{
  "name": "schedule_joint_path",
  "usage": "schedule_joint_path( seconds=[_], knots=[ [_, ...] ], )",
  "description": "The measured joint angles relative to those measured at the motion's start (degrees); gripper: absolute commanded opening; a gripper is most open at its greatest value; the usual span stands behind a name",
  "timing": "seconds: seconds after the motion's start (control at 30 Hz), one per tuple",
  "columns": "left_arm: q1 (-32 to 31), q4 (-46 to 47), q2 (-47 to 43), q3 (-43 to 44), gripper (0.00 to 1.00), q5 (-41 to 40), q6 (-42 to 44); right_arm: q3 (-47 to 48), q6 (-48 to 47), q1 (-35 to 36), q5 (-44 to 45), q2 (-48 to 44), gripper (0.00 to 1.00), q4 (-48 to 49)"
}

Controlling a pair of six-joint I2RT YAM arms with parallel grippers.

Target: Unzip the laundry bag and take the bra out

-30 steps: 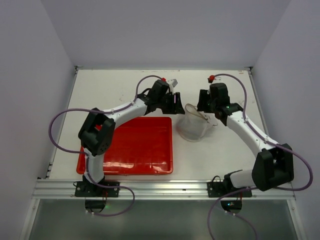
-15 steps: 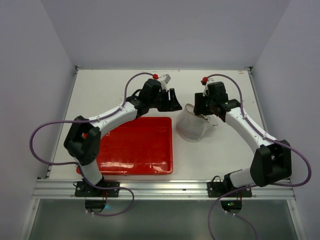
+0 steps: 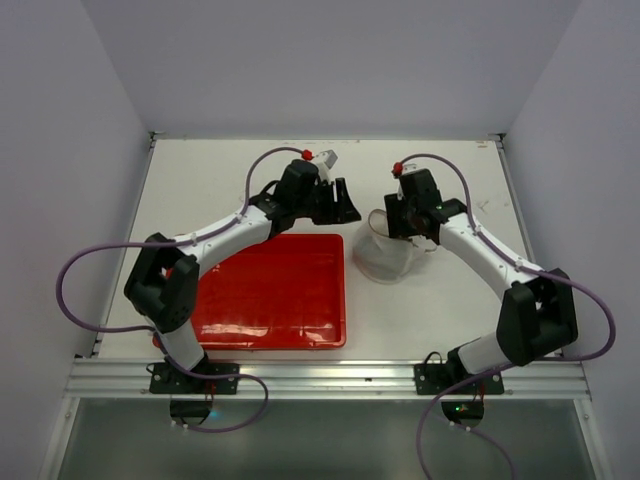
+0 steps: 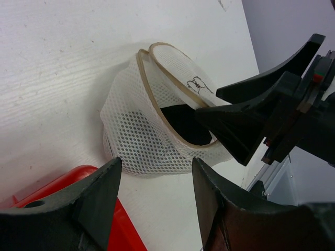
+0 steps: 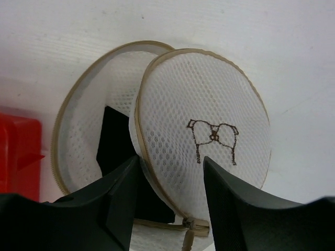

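Observation:
The laundry bag (image 3: 383,257) stands on the white table, right of the red tray. Its round lid (image 5: 207,123), marked with a small brown drawing, is unzipped and stands apart from the rim. The black bra (image 5: 114,144) shows through the gap inside the bag (image 4: 138,138), and also in the left wrist view (image 4: 180,121). My right gripper (image 5: 170,196) is open at the bag's upper edge, one finger in the opening and the other outside the lid. The zipper pull (image 5: 189,229) hangs below. My left gripper (image 4: 156,196) hovers open to the bag's left, holding nothing.
The red tray (image 3: 270,295) lies at the front left, its corner close to the bag (image 4: 78,175). The enclosure's walls stand at the back and sides. My right gripper's black fingers (image 4: 246,123) reach over the bag in the left wrist view.
The right gripper has moved down, onto the bag's upper edge. The left arm's elbow has swung left and its gripper has drawn slightly away from the bag.

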Motion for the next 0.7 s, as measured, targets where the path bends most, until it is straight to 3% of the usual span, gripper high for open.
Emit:
schedule_joint_path(
  seconds=[0.2,0.3,0.33,0.43,0.7],
  knots=[
    [0.2,0.2,-0.3,-0.2,0.6,0.2,-0.1,0.0,-0.7,0.5,5.2,0.7,0.43,-0.6],
    [0.2,0.3,-0.3,-0.3,0.6,0.2,-0.1,0.0,-1.2,0.8,5.8,1.2,0.29,-0.6],
    [0.2,0.3,-0.3,-0.3,0.6,0.2,-0.1,0.0,-1.3,0.8,6.0,1.3,0.19,-0.5],
    [0.3,0.3,-0.3,-0.3,0.61,0.5,-0.2,0.0,-1.5,0.9,6.9,1.7,0.04,-0.3],
    [2.2,1.8,-0.3,-0.3,0.64,3.5,-1.7,3.3,-5.3,1.1,6.7,2.8,0.0,3.1]
  ],
)
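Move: The near rim of the laundry bag's unzipped lid lies almost between the right hand's open fingertips, about 1 cm farther out and 1 cm below. Inside the bag's mouth the black bra sits roughly 4 cm to the left, level fore and aft, and some 6 cm down. The red tray's middle is about 32 cm left, 15 cm back and 12 cm below. From the left hand the lid rim is some 12 cm to the right, level fore and aft and 5 cm lower. The lid's zipper rim gets pinched by the right fingers, which close from about half open to shut while the hand eases some 1.5 cm right and 1 cm down, its left side tipping down a little. Still gripping the rim, the right hand then draws it forward and up, about 2.5 cm each way, drifting 1 cm back left. ##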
